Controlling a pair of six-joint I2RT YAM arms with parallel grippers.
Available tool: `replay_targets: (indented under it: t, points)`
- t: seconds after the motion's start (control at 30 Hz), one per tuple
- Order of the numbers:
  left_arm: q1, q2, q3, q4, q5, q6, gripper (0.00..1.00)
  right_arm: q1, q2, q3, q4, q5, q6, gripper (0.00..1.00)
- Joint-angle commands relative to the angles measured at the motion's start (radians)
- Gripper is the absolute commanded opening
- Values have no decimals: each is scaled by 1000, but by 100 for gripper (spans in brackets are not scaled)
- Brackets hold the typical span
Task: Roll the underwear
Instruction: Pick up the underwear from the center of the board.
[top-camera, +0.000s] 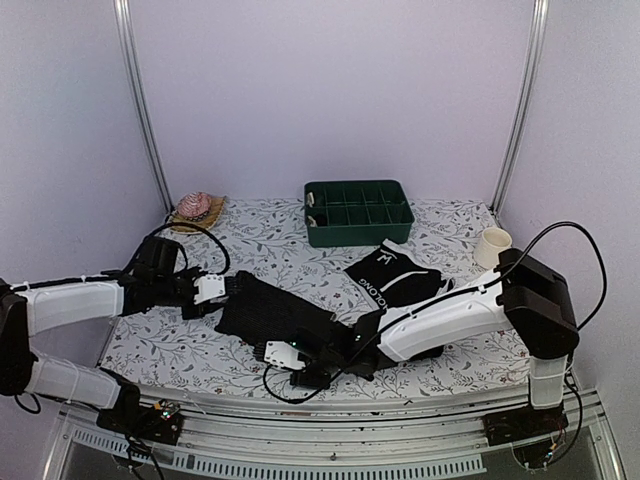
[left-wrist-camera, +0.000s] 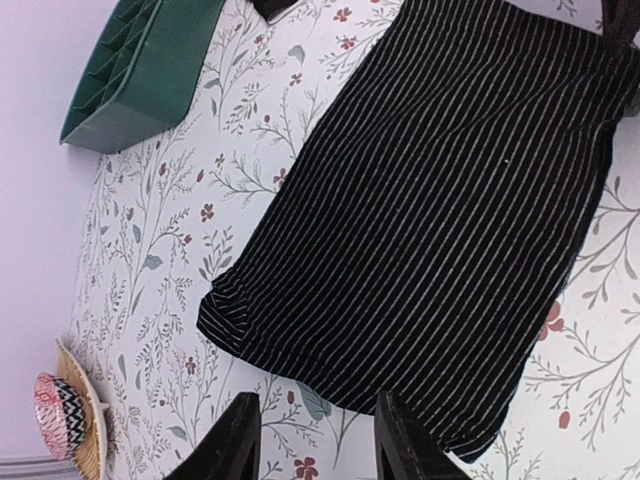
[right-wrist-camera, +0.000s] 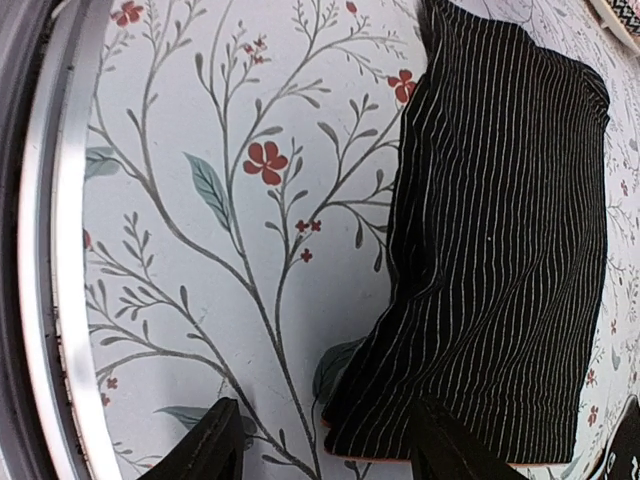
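A black underwear with thin white stripes (top-camera: 270, 310) lies flat on the flowered table cloth; its near edge shows an orange trim in the right wrist view. My left gripper (top-camera: 226, 288) stands open at its left edge. In the left wrist view the fingers (left-wrist-camera: 235, 445) sit just short of the striped fabric (left-wrist-camera: 430, 220) with nothing between them. My right gripper (top-camera: 272, 350) is open at the near corner. In the right wrist view that corner of the fabric (right-wrist-camera: 500, 250) lies loose between the spread jaws. A second black underwear with white lettering (top-camera: 395, 275) lies crumpled behind the right arm.
A green compartment tray (top-camera: 355, 235) stands at the back centre. A cream cup (top-camera: 492, 247) is at the right edge, and a patterned bowl (top-camera: 195, 207) on a woven mat is at the back left. The table's metal rail (right-wrist-camera: 40, 250) runs close beside my right gripper.
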Motion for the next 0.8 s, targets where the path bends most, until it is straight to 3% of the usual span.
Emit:
replay_targets:
  t: [0.0, 0.17, 0.27, 0.33, 0.47, 0.53, 0.77]
  points:
    - [12, -27, -46, 13, 30, 10, 42, 16, 78, 43, -26, 224, 24, 58]
    - [21, -51, -81, 27, 36, 16, 42, 22, 112, 51, -43, 272, 44, 58]
    - [28, -55, -90, 28, 43, 21, 42, 33, 134, 59, -52, 316, 47, 52]
    - [33, -54, -92, 28, 46, 26, 42, 39, 149, 68, -62, 331, 45, 44]
    - [43, -55, -93, 17, 62, 38, 42, 49, 150, 70, -67, 329, 39, 14]
    - [47, -53, -94, -1, 83, 58, 44, 50, 140, 63, -62, 305, 39, 5]
    - [31, -100, -166, -57, 197, 234, 47, 36, 81, 47, -58, 183, 20, 2]
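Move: The underwear lies with its near-right corner only some 3 cm ahead of the right fingers and 3 cm below them; its middle is about 10 cm ahead and 5 cm to the left. The lettered black cloth is roughly 13 cm ahead of the right hand and 20 cm to its right. From the left hand, the middle of the underwear is about 9 cm to the right, nearly level fore and aft, 8 cm below. Right hand eases 3 cm forward, sinks, and shuts on the underwear's near-right corner; the left draws back. ##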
